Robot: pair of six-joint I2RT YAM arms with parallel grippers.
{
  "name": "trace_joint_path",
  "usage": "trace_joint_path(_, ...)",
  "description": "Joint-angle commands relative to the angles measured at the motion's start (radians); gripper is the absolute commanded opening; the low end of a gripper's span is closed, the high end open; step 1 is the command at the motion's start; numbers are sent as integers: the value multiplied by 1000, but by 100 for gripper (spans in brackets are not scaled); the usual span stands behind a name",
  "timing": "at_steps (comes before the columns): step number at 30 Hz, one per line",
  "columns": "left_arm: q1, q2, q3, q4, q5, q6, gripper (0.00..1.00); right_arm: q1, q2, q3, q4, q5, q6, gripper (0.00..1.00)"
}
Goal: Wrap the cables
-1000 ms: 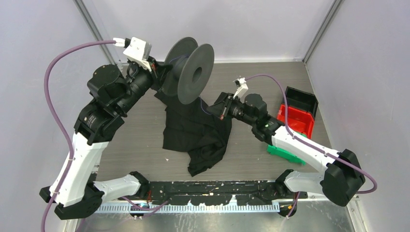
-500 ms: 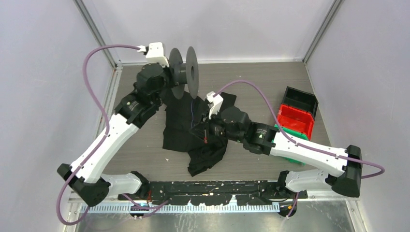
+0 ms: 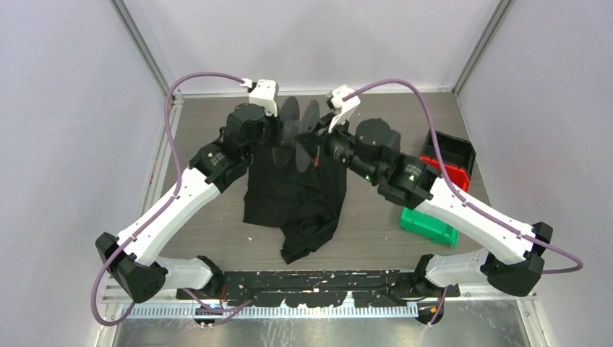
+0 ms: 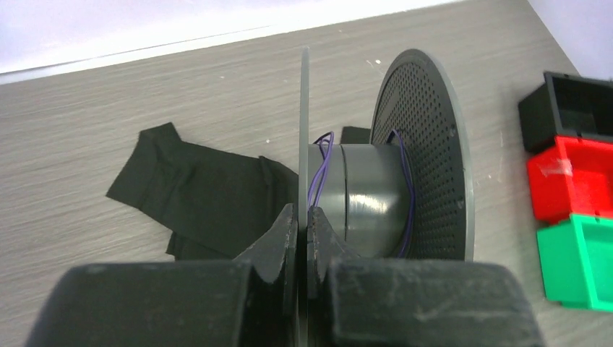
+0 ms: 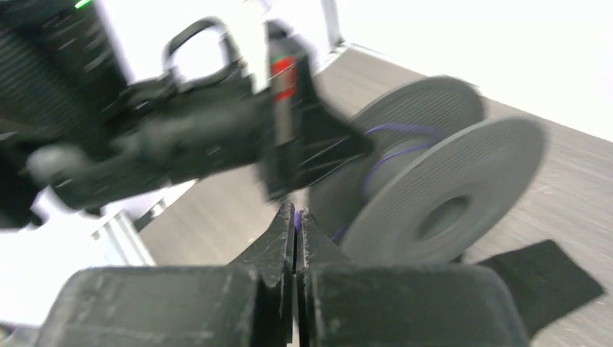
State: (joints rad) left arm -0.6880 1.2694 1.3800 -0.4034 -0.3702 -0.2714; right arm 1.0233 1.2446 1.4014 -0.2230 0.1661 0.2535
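Observation:
A grey spool (image 3: 298, 124) with two round flanges hangs above the black cloth at the back of the table. My left gripper (image 4: 303, 211) is shut on the edge of the spool's near flange (image 4: 303, 130). A thin purple cable (image 4: 320, 166) loops loosely round the spool's hub (image 4: 369, 195) and also shows in the right wrist view (image 5: 390, 130). My right gripper (image 5: 296, 214) is shut on a bit of the purple cable just in front of the spool (image 5: 434, 188), close to the left gripper. In the top view the right gripper (image 3: 316, 139) sits against the spool's right side.
A black cloth garment (image 3: 293, 195) lies spread on the wooden table (image 3: 202, 224) under the spool. Black (image 3: 449, 148), red (image 3: 449, 173) and green (image 3: 428, 225) bins stand at the right. White walls enclose the back and sides.
The left arm carried the spool right and lower, turning it more edge-on. The right arm swung from the cloth up and back to the spool's right side.

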Motion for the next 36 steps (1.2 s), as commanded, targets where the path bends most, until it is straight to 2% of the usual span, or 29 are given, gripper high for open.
trace_joint_path(1,-2,-79,-6,43,184,59,0,-108,16,61,-16,29,-43,1)
trace_joint_path(8,-2,-127,-11,-70,481,156,0,-256,32,63,-42,-4,-9,1)
trace_joint_path(14,-2,-169,40,-174,625,193,0,-334,5,5,-34,-43,12,1)
trace_joint_path(17,-3,-187,66,-193,645,192,0,-353,-11,-29,-33,-80,14,0)
trace_joint_path(20,-2,-205,78,-188,666,190,0,-372,-38,-85,-21,-144,12,0)
trace_joint_path(24,-1,-219,89,-189,787,213,0,-405,-91,-188,29,-324,2,0)
trace_joint_path(28,25,-170,161,-295,887,225,0,-428,-163,-291,106,-440,2,0)
trace_joint_path(31,102,-109,215,-324,1023,152,0,-431,-205,-350,134,-463,12,0)
trace_joint_path(36,265,-53,153,-132,1255,-118,0,-430,-262,-415,167,-485,50,0)
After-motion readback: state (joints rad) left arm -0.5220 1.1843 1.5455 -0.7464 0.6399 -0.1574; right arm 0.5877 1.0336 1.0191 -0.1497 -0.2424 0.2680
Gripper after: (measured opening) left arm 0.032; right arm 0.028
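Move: My left hand still grips one flange of the spool, whose middle lies about 4 cm ahead, 6 cm right and 3 cm below it. My right hand, holding the purple cable's end, is on the robot's side of the spool, which is some 12 cm ahead, 1 cm left and 8 cm below. The black cloth lies on the table about 10 cm back, 6 cm right and 37 cm below my left hand; the red bin is roughly 40 cm right, 8 cm ahead and 38 cm below my right. I carry the cable forward and right past the spool, about 10 cm each way, then sink my right hand some 9 cm while drawing it partly back, its fingers staying shut on the cable. Meanwhile my left hand keeps its pinch on the flange and pulls the spool back about 14 cm and slightly right, swinging it some 45 degrees clockwise and rising a little late on. ##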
